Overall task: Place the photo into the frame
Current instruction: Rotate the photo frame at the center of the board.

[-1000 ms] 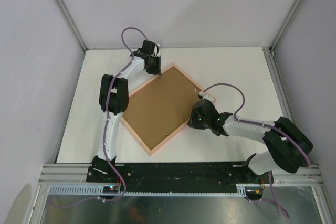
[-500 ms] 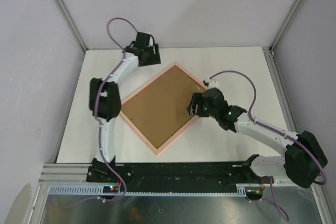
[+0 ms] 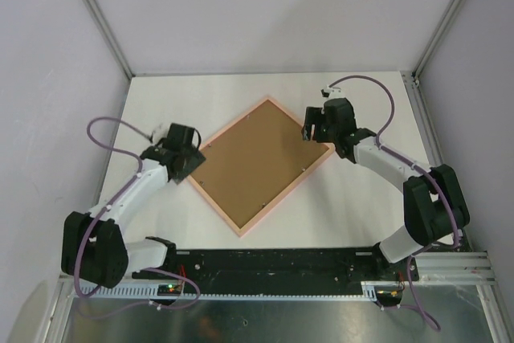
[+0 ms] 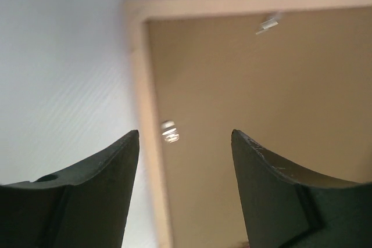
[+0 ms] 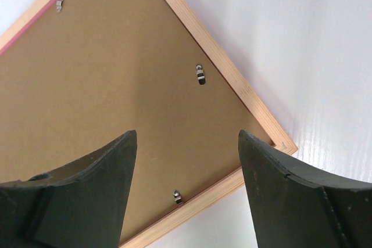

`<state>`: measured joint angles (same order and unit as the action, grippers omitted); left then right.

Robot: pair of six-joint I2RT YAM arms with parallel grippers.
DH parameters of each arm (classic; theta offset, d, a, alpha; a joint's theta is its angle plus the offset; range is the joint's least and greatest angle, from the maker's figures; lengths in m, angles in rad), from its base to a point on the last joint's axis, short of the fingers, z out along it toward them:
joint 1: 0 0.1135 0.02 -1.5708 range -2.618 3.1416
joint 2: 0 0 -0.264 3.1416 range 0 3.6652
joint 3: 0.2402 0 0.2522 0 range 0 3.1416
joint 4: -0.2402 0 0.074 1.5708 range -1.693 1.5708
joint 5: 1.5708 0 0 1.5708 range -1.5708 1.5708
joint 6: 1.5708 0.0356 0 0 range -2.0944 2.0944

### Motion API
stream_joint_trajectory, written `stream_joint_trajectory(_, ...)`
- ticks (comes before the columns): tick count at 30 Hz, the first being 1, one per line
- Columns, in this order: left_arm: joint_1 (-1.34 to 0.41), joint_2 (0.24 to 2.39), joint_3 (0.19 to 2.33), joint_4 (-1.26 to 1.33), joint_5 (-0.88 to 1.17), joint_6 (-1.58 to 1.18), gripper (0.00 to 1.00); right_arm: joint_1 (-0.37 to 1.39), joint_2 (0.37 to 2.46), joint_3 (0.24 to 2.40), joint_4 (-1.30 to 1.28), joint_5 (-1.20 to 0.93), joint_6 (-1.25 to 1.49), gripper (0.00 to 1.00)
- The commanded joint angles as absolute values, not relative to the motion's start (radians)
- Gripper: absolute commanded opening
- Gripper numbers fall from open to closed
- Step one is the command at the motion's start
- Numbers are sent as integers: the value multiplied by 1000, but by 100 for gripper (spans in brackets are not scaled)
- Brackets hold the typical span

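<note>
The frame [image 3: 241, 232] lies face down on the white table, turned like a diamond, its pale wood back showing [image 4: 141, 79] [image 5: 256, 107]. A plain brown backing board [image 3: 261, 165] fills it, held by small metal clips [image 5: 200, 75]. The photo is hidden. My left gripper [image 3: 193, 165] hovers at the frame's left corner; in the left wrist view it [image 4: 185, 135] is open over the frame's edge, holding nothing. My right gripper [image 3: 312, 128] hangs over the frame's right corner; in its wrist view it [image 5: 187, 135] is open and empty above the board.
White table [image 3: 369, 198] is bordered by metal rails, with grey walls around it. The arm bases and a black rail [image 3: 273, 263] line the near edge. Purple cables loop off both arms.
My left arm swung from the frame's far corner down to its left corner. My right gripper moved from the lower right edge up to the right corner. The frame shifted slightly.
</note>
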<state>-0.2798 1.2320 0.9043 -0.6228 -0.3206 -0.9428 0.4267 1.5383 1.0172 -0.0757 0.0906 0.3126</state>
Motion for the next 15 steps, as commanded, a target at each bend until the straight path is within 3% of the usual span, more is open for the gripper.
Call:
stream_joint_trajectory(1, -269, 1175, 790, -657, -352, -1100, 68, 407, 1552, 1072, -41, 66, 259, 75)
stream_joint_trajectory(15, -255, 1330, 790, -608, -298, -1130, 65, 401, 1530, 1072, -106, 70, 257, 73)
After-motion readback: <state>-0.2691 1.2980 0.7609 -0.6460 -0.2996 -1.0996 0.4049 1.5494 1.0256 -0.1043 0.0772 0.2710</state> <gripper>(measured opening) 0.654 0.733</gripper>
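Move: The left hand is going for the frame's left short side, at a spot about 3 cm back, 1 cm to its left and 9 cm below it. The left corner is roughly 6 cm ahead and 6 cm to its left, and the board's centre some 7 cm ahead and 17 cm to its right, both also 9 cm down. From the right hand, that left-side spot lies about 30 cm to the left, 13 cm back and 10 cm lower. Down and back goes the left hand, about 7 cm lower and 4 cm nearer its base, quickly at first and then easing down onto the left short side of the turned frame. The fingers tip some 10 degrees more steeply down, with a small counter-clockwise turn. They stay open, with the wooden bar coming between the tips beside a metal clip; no grip on it yet. ##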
